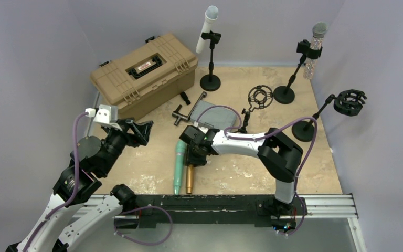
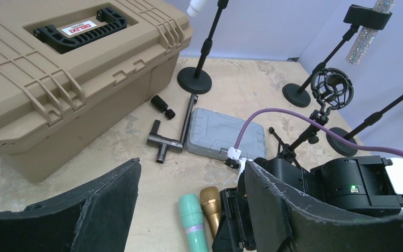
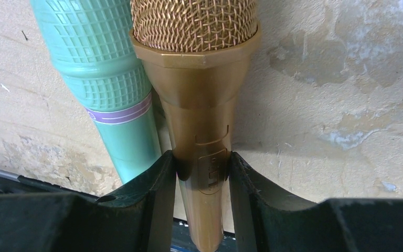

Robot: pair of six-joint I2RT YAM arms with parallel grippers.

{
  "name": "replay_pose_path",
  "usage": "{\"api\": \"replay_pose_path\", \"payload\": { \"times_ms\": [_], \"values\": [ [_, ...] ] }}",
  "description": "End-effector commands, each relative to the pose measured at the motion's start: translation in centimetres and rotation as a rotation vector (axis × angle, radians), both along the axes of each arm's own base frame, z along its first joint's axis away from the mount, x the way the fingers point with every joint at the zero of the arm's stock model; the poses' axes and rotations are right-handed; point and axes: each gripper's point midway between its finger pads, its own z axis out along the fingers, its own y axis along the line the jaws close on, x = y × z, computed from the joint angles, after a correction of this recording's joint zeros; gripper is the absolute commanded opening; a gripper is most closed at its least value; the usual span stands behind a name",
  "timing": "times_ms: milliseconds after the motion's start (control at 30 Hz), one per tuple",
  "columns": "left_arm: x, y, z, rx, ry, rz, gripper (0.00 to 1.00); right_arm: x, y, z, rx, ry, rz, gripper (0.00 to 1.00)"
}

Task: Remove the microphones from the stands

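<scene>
A gold microphone [image 1: 190,178] lies on the table beside a teal microphone [image 1: 179,168]. My right gripper [image 1: 194,157] is shut on the gold microphone's handle [image 3: 199,79]; both fingers press its sides in the right wrist view [image 3: 202,163], with the teal one [image 3: 99,63] just to the left. A white microphone [image 1: 208,26] sits in a stand at the back, and a glittery one [image 1: 315,47] in a stand at the back right. My left gripper [image 1: 139,131] is open and empty, left of both lying microphones [image 2: 211,207].
A tan toolbox [image 1: 144,73] stands at the back left. A grey case [image 1: 212,115] and a metal T-wrench [image 1: 186,110] lie mid-table. Two empty shock-mount stands [image 1: 261,97] [image 1: 349,102] stand to the right.
</scene>
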Motion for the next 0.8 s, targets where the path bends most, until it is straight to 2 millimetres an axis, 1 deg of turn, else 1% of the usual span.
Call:
{"api": "replay_pose_path", "payload": {
  "times_ms": [0,33,100,167,233,300,433,533,600,767],
  "values": [
    [0.1,0.0,0.2,-0.019,-0.003,0.005,0.7,0.5,0.4,0.1,0.014,-0.025,-0.014,0.15],
    [0.1,0.0,0.2,-0.018,-0.003,0.004,0.7,0.5,0.3,0.1,0.014,-0.025,-0.012,0.19],
    [0.1,0.0,0.2,-0.017,-0.003,0.006,0.7,0.5,0.0,0.3,0.006,-0.031,-0.017,0.31],
    [0.1,0.0,0.2,-0.017,-0.003,0.007,0.7,0.6,-0.3,0.6,0.0,-0.042,-0.029,0.4],
    [0.1,0.0,0.2,-0.018,-0.005,0.007,0.7,1.0,-0.5,1.1,-0.002,-0.062,-0.04,0.46],
    [0.1,0.0,0.2,-0.018,-0.002,0.005,0.7,1.1,-0.7,1.6,-0.006,-0.076,-0.046,0.47],
    [0.1,0.0,0.2,-0.018,-0.003,0.006,0.7,1.8,-0.5,3.1,0.003,-0.115,-0.038,0.54],
    [0.1,0.0,0.2,-0.018,-0.002,0.005,0.7,2.4,-0.3,4.9,0.019,-0.158,-0.026,0.56],
    [0.1,-0.1,0.2,-0.017,-0.001,0.004,0.7,3.1,-0.2,6.8,0.033,-0.207,-0.021,0.57],
    [0.2,-0.1,0.2,-0.015,-0.004,0.003,0.7,4.7,-0.4,11.1,0.046,-0.348,0.034,0.65]
  ]
}}
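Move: The gold microphone is in the right hand's fingers, down at table level, its middle within about 1 cm behind the pinch. The teal microphone lies alongside, some 5 cm to the left and 2 cm back. The grey case sits about 19 cm ahead and 10 cm to the right. From the left hand the gold microphone is roughly 14 cm to the right, 2 cm back and 30 cm below. Opening its fingers to let go of the gold microphone's handle, the right hand first eases about 1 cm forward and to the right, away from the teal microphone. It then comes free and rises some 5 cm, still drifting forward, the fingertips swinging forward about 10 degrees as the gap widens. ##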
